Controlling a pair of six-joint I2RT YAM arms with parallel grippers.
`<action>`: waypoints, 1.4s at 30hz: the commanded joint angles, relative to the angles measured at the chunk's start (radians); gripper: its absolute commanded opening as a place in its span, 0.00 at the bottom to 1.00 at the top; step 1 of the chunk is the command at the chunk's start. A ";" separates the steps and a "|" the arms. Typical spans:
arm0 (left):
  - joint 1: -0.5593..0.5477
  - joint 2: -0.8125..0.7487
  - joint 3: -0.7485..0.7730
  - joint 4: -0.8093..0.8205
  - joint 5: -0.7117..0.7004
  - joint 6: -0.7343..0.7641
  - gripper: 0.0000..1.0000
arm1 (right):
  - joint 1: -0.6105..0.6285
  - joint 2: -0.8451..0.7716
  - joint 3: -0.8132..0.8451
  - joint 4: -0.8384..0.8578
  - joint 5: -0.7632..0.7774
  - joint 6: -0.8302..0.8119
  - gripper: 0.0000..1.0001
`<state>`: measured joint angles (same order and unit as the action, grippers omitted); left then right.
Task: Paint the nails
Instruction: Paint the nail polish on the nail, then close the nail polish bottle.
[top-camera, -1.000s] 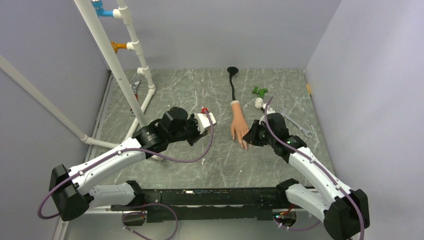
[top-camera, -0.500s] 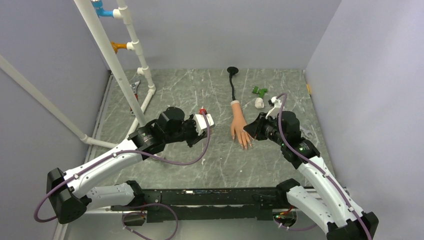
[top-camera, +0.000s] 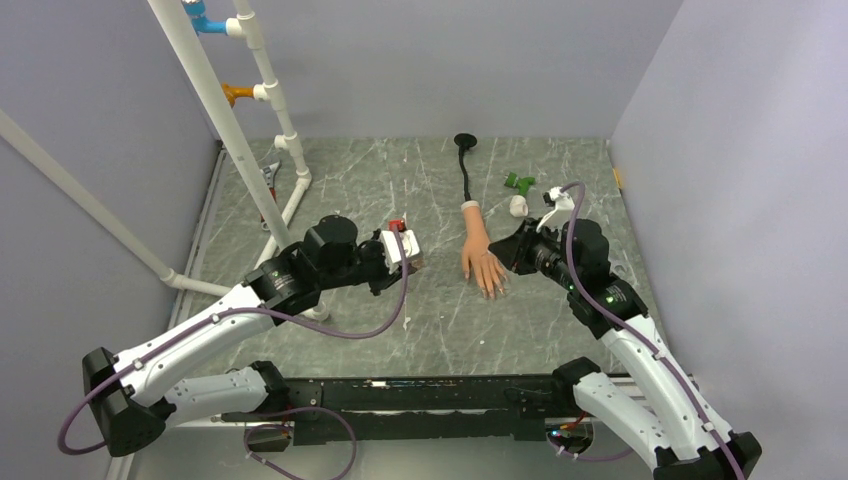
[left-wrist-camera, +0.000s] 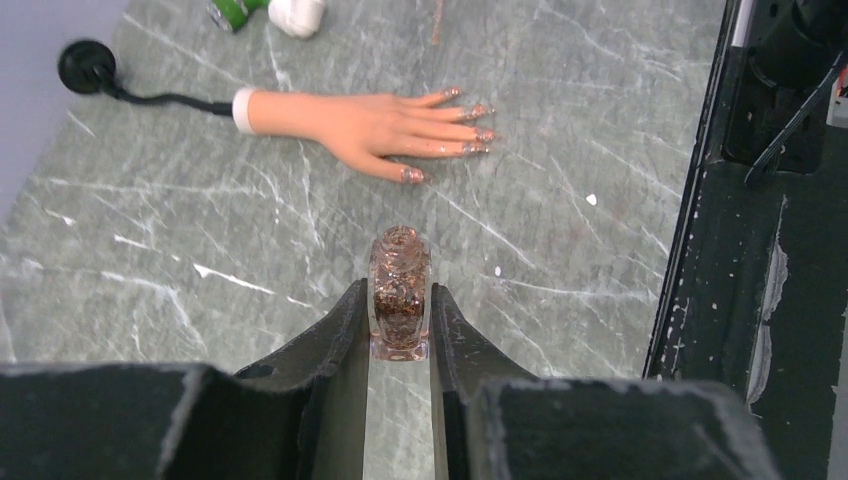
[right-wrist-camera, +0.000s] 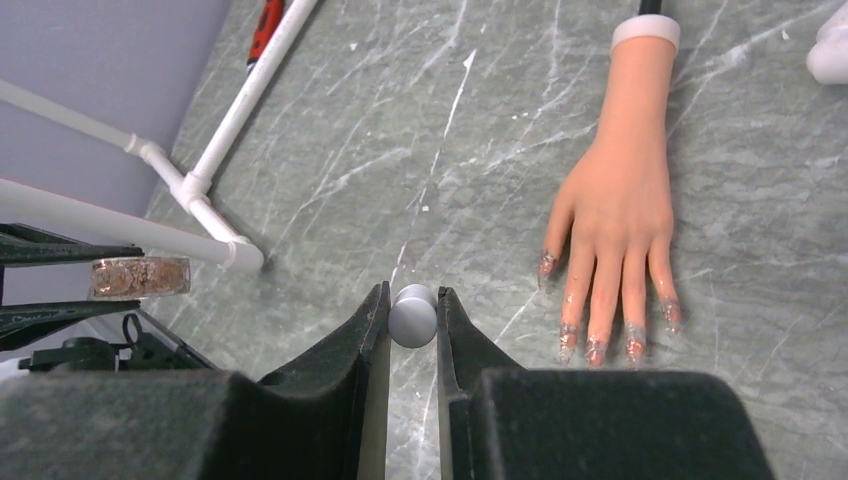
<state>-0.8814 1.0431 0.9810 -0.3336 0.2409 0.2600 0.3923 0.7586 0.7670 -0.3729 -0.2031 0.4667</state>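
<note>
The peach mannequin hand lies flat at mid-table, its fingers pointing toward the arms. Its nails carry glittery coppery polish, and they also show in the left wrist view as nails. My left gripper is shut on a small clear bottle of copper glitter polish, left of the hand. My right gripper is shut on a round grey cap, hovering just right of the fingers. The brush under the cap is hidden. In the top view the left gripper and right gripper flank the hand.
A white pipe frame rises at the left. A black cable with a round foot runs back from the wrist. A green piece, a white lump and a wrench lie back right. A black rail lines the near edge.
My right gripper has lifted off the fingertips with the cap. My left gripper has risen slightly with the bottle.
</note>
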 joint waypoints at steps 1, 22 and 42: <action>-0.004 -0.052 -0.022 0.111 0.082 0.044 0.00 | -0.003 -0.017 0.056 0.067 -0.035 -0.001 0.00; 0.005 -0.014 0.014 0.051 0.135 0.030 0.00 | -0.004 -0.094 -0.010 0.197 -0.170 0.000 0.00; 0.008 -0.022 0.007 0.062 0.215 0.025 0.00 | -0.001 -0.048 0.017 0.318 -0.325 0.020 0.00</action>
<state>-0.8780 1.0508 0.9604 -0.3199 0.3634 0.2928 0.3923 0.7288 0.7570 -0.1471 -0.4564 0.4904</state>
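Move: For the right gripper, which already holds the brush by its white cap, the open nail polish bottle lies about 15 cm to its left and 4 cm back, roughly 1 cm higher. The practice hand's nails lie some 18 cm below and 2 cm back, 1 cm to the right; its palm is about 9 cm ahead and 18 cm below. The left gripper already holds the bottle between its fingertips. Lift the right gripper with the brush clear above the practice hand, first mostly up about 5 cm, then swing it nearly 4 cm left towards the nail polish bottle, easing back slightly, while the fingers tip upward and turn counter-clockwise. Keep both grips. Draw the left gripper and bottle back 1–2 cm, rising a little, then sinking, with a slight clockwise turn. ##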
